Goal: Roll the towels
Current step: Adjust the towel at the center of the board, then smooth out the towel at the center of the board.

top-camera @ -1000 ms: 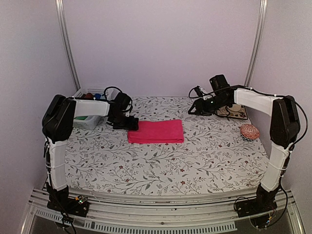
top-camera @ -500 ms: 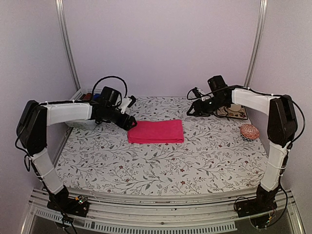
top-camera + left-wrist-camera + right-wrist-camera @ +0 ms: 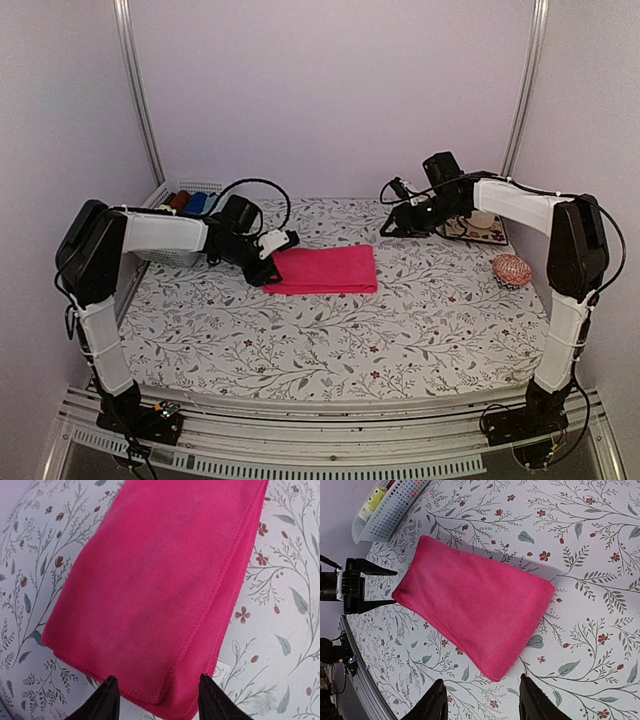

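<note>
A hot pink towel (image 3: 320, 270) lies folded flat in the middle of the table. My left gripper (image 3: 276, 252) is low at its left end. In the left wrist view the pink towel (image 3: 165, 580) fills the frame, and my left gripper (image 3: 157, 697) stands open with the towel's near end between its black fingertips (image 3: 106, 700), not pinched. My right gripper (image 3: 388, 226) hangs above the table beyond the towel's far right corner. It is open (image 3: 482, 700) with nothing between its fingers, the pink towel (image 3: 475, 605) just ahead of it.
A white mesh basket (image 3: 165, 256) at the back left holds dark red (image 3: 179, 200) and blue (image 3: 197, 203) cloth rolls; in the right wrist view the basket (image 3: 390, 510) shows a lime-green cloth. A round red-orange woven pad (image 3: 511, 270) and a patterned mat (image 3: 482, 230) sit at the right.
My left arm swung out and back, the gripper turning to meet the towel's left end with its jaws narrower. The right gripper drifted slightly left. The towel has not moved.
</note>
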You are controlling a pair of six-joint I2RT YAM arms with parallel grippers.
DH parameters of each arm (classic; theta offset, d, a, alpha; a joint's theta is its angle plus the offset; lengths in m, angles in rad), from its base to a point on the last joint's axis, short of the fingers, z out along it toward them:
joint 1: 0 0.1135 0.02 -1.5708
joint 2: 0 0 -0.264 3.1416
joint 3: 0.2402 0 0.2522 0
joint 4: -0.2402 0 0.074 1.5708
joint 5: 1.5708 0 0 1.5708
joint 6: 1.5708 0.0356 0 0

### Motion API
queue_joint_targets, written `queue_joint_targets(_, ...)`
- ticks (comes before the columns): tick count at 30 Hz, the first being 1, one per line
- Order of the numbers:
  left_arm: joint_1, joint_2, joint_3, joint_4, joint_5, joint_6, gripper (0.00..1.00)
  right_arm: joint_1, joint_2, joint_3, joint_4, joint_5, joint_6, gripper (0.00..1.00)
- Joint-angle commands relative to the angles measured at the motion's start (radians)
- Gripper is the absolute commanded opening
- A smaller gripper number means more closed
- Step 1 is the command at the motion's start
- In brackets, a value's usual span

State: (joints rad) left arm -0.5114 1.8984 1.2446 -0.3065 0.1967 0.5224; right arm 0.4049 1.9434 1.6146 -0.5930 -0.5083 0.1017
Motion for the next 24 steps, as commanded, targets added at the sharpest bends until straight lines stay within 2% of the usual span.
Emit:
queue_joint_targets(1,-0.007,0.093,0.075,-0.065,-0.002,0.096,0.50,0.004,-0.018,-0.012,-0.025,-0.004,-0.033,0.50)
queue_joint_targets(7,-0.009,0.126,0.083,-0.070,-0.053,0.113,0.35,0.006,-0.017,-0.011,-0.024,-0.017,-0.034,0.50)
queue_joint_targets(14,-0.002,0.090,0.033,-0.041,-0.083,0.136,0.34,0.007,0.007,0.005,-0.026,-0.033,-0.031,0.49)
queue_joint_targets(17,-0.003,0.091,0.027,-0.040,-0.086,0.133,0.30,0.007,0.013,0.010,-0.026,-0.035,-0.031,0.49)
queue_joint_targets(19,-0.003,0.090,0.025,-0.042,-0.087,0.132,0.21,0.007,0.016,0.014,-0.027,-0.038,-0.031,0.49)
queue_joint_targets(21,-0.003,0.087,0.025,-0.039,-0.089,0.131,0.19,0.008,0.020,0.017,-0.028,-0.043,-0.030,0.49)
queue_joint_targets(24,-0.003,0.084,0.034,-0.039,-0.091,0.125,0.03,0.009,0.025,0.021,-0.030,-0.045,-0.028,0.49)
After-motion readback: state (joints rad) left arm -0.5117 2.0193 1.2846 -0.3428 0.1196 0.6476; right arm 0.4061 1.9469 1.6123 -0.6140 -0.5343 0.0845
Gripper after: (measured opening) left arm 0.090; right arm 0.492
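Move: The towel's near left corner lies practically under the left hand, about 5 cm below and 1 cm to its left. From that hand the folded towel's middle is some 4 cm ahead and 13 cm to the right, its white tag roughly 3 cm to the right and 2 cm back, and the white basket about 17 cm ahead and 22 cm to the left. From the right hand the corner is around 28 cm left, 4 cm back and 15 cm lower. Down onto the towel's near left corner goes the left hand, about 5 cm, nearly all of it in one quick dip, the wrist tipping some 10 degrees so the fingers point more steeply down. Low over the table it then eases about a centimetre left while the half-open fingers shut almost fully, pinching the upper layer just inside its corner. ##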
